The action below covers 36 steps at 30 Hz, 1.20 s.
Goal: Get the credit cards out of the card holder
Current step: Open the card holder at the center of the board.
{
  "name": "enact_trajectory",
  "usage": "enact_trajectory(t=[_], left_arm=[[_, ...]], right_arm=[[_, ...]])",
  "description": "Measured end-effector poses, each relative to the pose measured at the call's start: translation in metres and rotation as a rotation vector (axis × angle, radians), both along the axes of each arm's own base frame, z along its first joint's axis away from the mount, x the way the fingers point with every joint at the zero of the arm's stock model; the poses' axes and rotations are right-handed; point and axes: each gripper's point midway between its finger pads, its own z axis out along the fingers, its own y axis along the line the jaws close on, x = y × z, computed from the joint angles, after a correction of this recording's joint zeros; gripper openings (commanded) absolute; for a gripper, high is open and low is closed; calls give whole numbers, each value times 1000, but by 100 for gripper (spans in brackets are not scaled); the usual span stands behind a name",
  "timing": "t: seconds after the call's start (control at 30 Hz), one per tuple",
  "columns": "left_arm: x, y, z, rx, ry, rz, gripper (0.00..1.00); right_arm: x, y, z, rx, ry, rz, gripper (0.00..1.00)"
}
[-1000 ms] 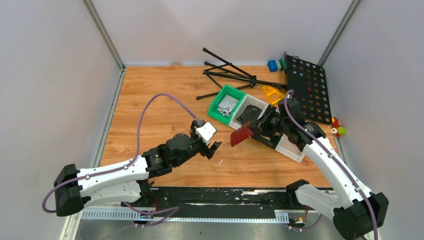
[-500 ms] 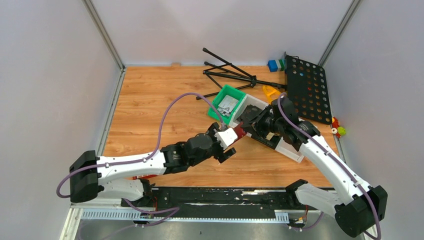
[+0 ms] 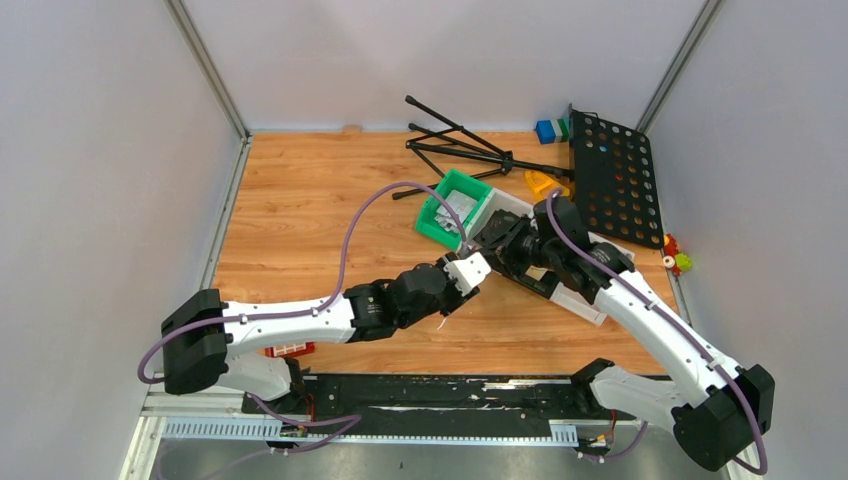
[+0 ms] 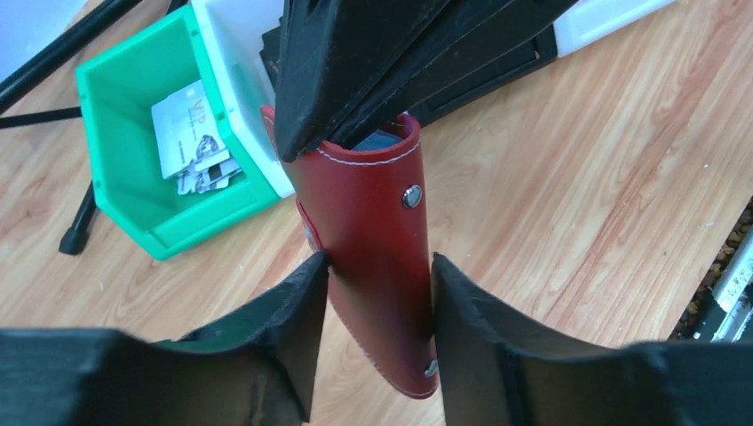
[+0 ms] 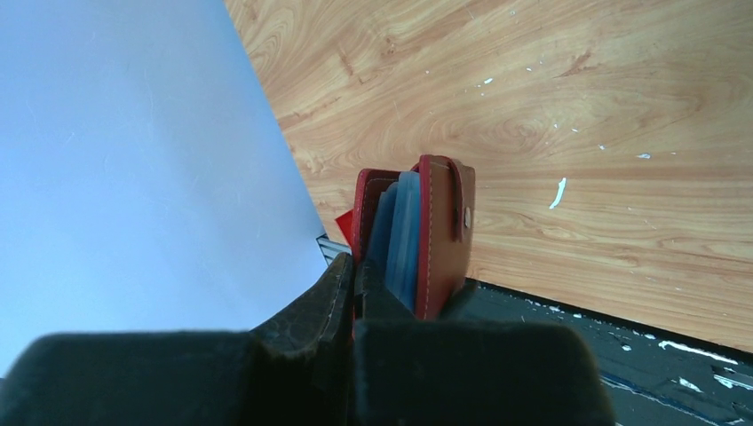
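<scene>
The dark-red card holder [image 4: 368,231] hangs above the wooden table, snap stud facing the left wrist camera. My right gripper [image 5: 355,275] is shut on one flap of the card holder [image 5: 444,231]. Blue credit cards [image 5: 400,226] stand in the pockets between the two flaps. My left gripper [image 4: 377,262] comes from below, and its two black fingers [image 4: 302,302] press against both sides of the folded holder. From above, both grippers meet at the table's middle, the left gripper [image 3: 470,272] just under the right gripper [image 3: 497,250], and the holder is hidden between them.
A green bin [image 3: 455,207] with loose cards and papers sits behind the grippers, beside a white tray [image 3: 590,295]. A black folded tripod [image 3: 460,150], a black perforated board [image 3: 612,175] and a yellow piece [image 3: 543,185] lie at the back right. A small red-and-white block [image 3: 290,350] lies near the front edge.
My left arm reached right and forward to the card holder, and its fingers narrowed onto it. The right gripper drew the holder slightly left and kept its grip.
</scene>
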Motion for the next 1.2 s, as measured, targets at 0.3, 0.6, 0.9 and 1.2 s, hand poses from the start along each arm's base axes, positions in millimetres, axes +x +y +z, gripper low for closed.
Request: enact_trajectory(t=[0.3,0.6,0.9,1.2], left_arm=[[3,4,-2,-19,26,51,0],[5,33,-27,-115,244,106,0],[-6,65,-17,-274,404,138,0],[-19,62,-8,-330,487,96,0]], right_arm=[[4,3,-2,16,-19,-4,49],[11,-20,4,-116,-209,-8,83],[-18,-22,0,-195,-547,279,84],[-35,9,-19,-126,-569,523,81]])
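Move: The card holder stands between the left fingers, its middle roughly 1 cm ahead, 1 cm right and 1 cm above that hand's point; the green bin is some 19 cm ahead and 4 cm left, the white bin about 15 cm ahead and 5 cm right, both around 14 cm lower. From the right hand, shut on its top edge, the holder's middle lies about 1 cm back, 1 cm right and 3 cm down. Closing on the lower part of the card holder, the left hand takes it as the right fingers open wide and let go, then draws it about 6 cm left, dipping and rising again, fingers tipping down. The right hand first clears to its right, then swings back and left again, ending slightly lower, fingers open, levelled and turned some 30 degrees counter-clockwise towards the holder. ##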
